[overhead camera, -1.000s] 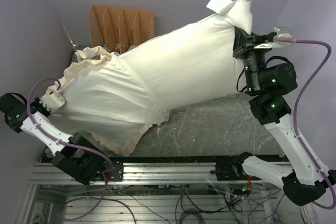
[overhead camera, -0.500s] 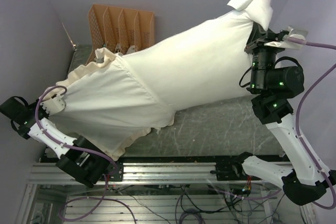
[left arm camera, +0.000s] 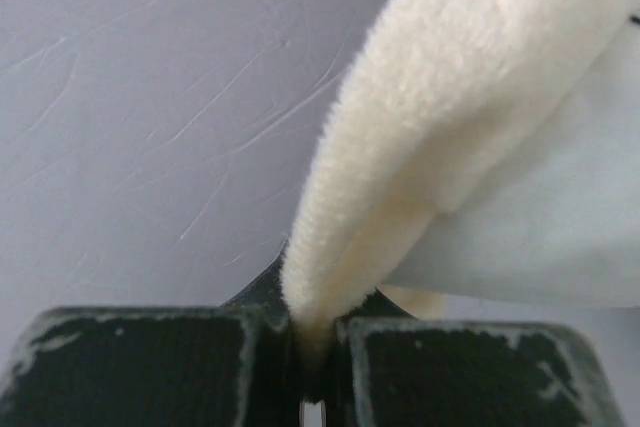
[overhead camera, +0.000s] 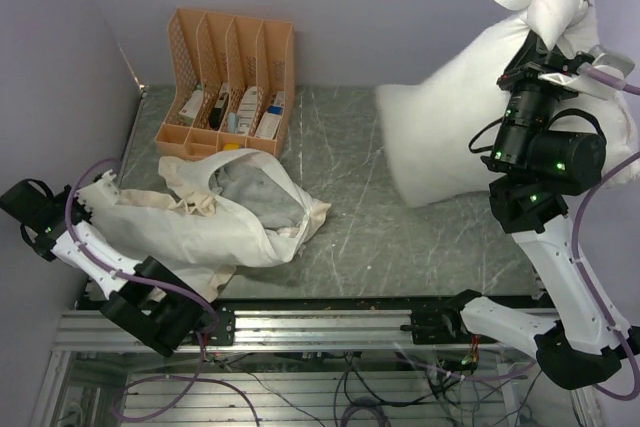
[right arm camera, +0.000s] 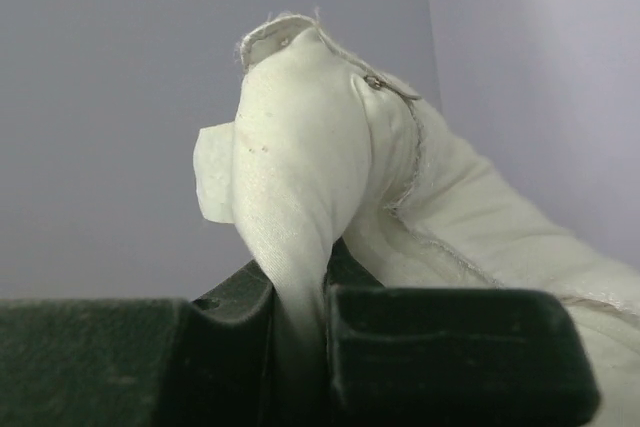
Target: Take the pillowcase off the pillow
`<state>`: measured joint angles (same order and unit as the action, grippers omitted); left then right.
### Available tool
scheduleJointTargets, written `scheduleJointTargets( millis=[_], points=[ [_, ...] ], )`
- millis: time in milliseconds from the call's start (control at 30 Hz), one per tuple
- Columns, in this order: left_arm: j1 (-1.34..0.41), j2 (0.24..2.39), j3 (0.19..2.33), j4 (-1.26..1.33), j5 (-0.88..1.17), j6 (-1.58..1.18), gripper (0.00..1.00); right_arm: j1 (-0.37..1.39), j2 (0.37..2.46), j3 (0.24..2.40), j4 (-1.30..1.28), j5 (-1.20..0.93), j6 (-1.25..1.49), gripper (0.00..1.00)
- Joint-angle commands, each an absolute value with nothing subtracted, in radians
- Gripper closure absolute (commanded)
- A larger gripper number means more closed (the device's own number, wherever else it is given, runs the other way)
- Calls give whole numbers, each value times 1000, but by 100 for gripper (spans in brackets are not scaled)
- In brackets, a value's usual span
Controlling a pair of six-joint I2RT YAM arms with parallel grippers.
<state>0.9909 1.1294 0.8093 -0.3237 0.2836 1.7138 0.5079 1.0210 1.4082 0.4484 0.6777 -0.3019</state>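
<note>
The cream pillowcase [overhead camera: 200, 232] lies crumpled on the table at the left, its mouth gaping and showing dark grey plush inside. My left gripper [overhead camera: 90, 197] is shut on its left edge; the left wrist view shows a cream plush fold [left arm camera: 400, 147] pinched between the jaws of the left gripper [left arm camera: 312, 347]. The plump white pillow [overhead camera: 450, 137] hangs in the air at the right, fully clear of the pillowcase. My right gripper [overhead camera: 540, 47] is shut on its upper corner, and in the right wrist view that white pillow corner [right arm camera: 290, 177] is clamped in the right gripper [right arm camera: 300, 337].
An orange slotted file organizer [overhead camera: 228, 77] with small items stands at the back left, just behind the pillowcase. Purple walls close in on the left, back and right. The grey scratched table [overhead camera: 400, 247] ends at a metal rail [overhead camera: 320, 327] in front.
The pillow has slid out of the pillowcase, lifted up and to the right by the right arm. The emptied pillowcase has collapsed onto the table at the left, still held.
</note>
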Motion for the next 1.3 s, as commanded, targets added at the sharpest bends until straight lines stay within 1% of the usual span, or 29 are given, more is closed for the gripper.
scheduleJointTargets(
  millis=[0, 133, 233, 367, 433, 533, 633, 667, 700, 733, 767, 800, 833, 867, 1000, 1067, 1167, 1267],
  points=[
    [948, 1143, 951, -473, 293, 1549, 93, 498, 1019, 1473, 563, 644, -274, 100],
    [833, 1125, 1066, -669, 357, 1348, 93, 499, 1032, 1467, 519, 611, -245, 100],
    [688, 1108, 1142, -735, 375, 1142, 93, 498, 1043, 1448, 466, 567, -199, 100],
    [462, 1107, 1252, -741, 340, 891, 93, 498, 1062, 1429, 384, 499, -79, 100],
    [363, 1129, 1324, -732, 305, 778, 93, 498, 1084, 1447, 331, 426, 20, 100],
    [245, 1175, 1435, -736, 260, 639, 93, 498, 1123, 1506, 253, 308, 152, 100],
    [152, 1198, 1494, -744, 215, 559, 92, 499, 1160, 1576, 221, 276, 246, 100],
    [119, 1200, 1498, -749, 200, 548, 88, 499, 1168, 1606, 213, 275, 274, 100],
    [96, 1200, 1493, -754, 186, 545, 80, 498, 1178, 1638, 205, 273, 293, 100],
    [80, 1197, 1484, -761, 176, 546, 67, 498, 1195, 1683, 183, 266, 309, 100],
    [66, 1193, 1467, -768, 162, 551, 50, 498, 1214, 1729, 154, 259, 334, 100],
    [59, 1189, 1447, -772, 148, 556, 32, 498, 1233, 1780, 129, 261, 359, 100],
    [56, 1182, 1426, -773, 134, 556, 9, 498, 1251, 1824, 104, 264, 378, 100],
    [56, 1172, 1402, -777, 122, 557, 1, 498, 1268, 1875, 80, 273, 397, 100],
    [56, 1143, 1301, -831, 116, 576, 0, 484, 1357, 2000, -37, 299, 512, 100],
    [55, 1123, 1258, -841, 115, 577, 0, 456, 1400, 2023, -79, 268, 599, 100],
    [56, 1082, 1206, -844, 101, 575, 0, 432, 1411, 1986, -92, 206, 698, 100],
    [56, 1046, 1177, -858, 91, 585, 0, 395, 1376, 1869, -97, 255, 712, 100]
  ],
)
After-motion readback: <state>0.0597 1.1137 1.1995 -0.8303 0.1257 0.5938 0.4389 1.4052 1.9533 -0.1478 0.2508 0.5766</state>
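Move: The left hand, pinching the pillowcase edge, has the pillowcase's bulk about 29 cm to its right, 3 cm ahead and 16 cm below. The organizer is about 30 cm ahead and 30 cm right of it, roughly 12 cm lower. From the right hand, high up with a pillow corner, the pillowcase lies some 57 cm left, 1 cm ahead and 59 cm below; the pillow's middle hangs about 10 cm ahead, 5 cm right and 20 cm below. Sweeping rightward nearly 30 cm while rising and reaching forward, the left hand carries its pinched edge over the pillowcase's bulk, wrist swinging until the fingers point ahead and down; it opens wide, lets go, then sinks about 10 cm and draws back slightly. The right hand keeps its grip on the pillow corner and swings left and forward, some 13 and 9 cm, dipping and recovering as it turns counter-clockwise. ##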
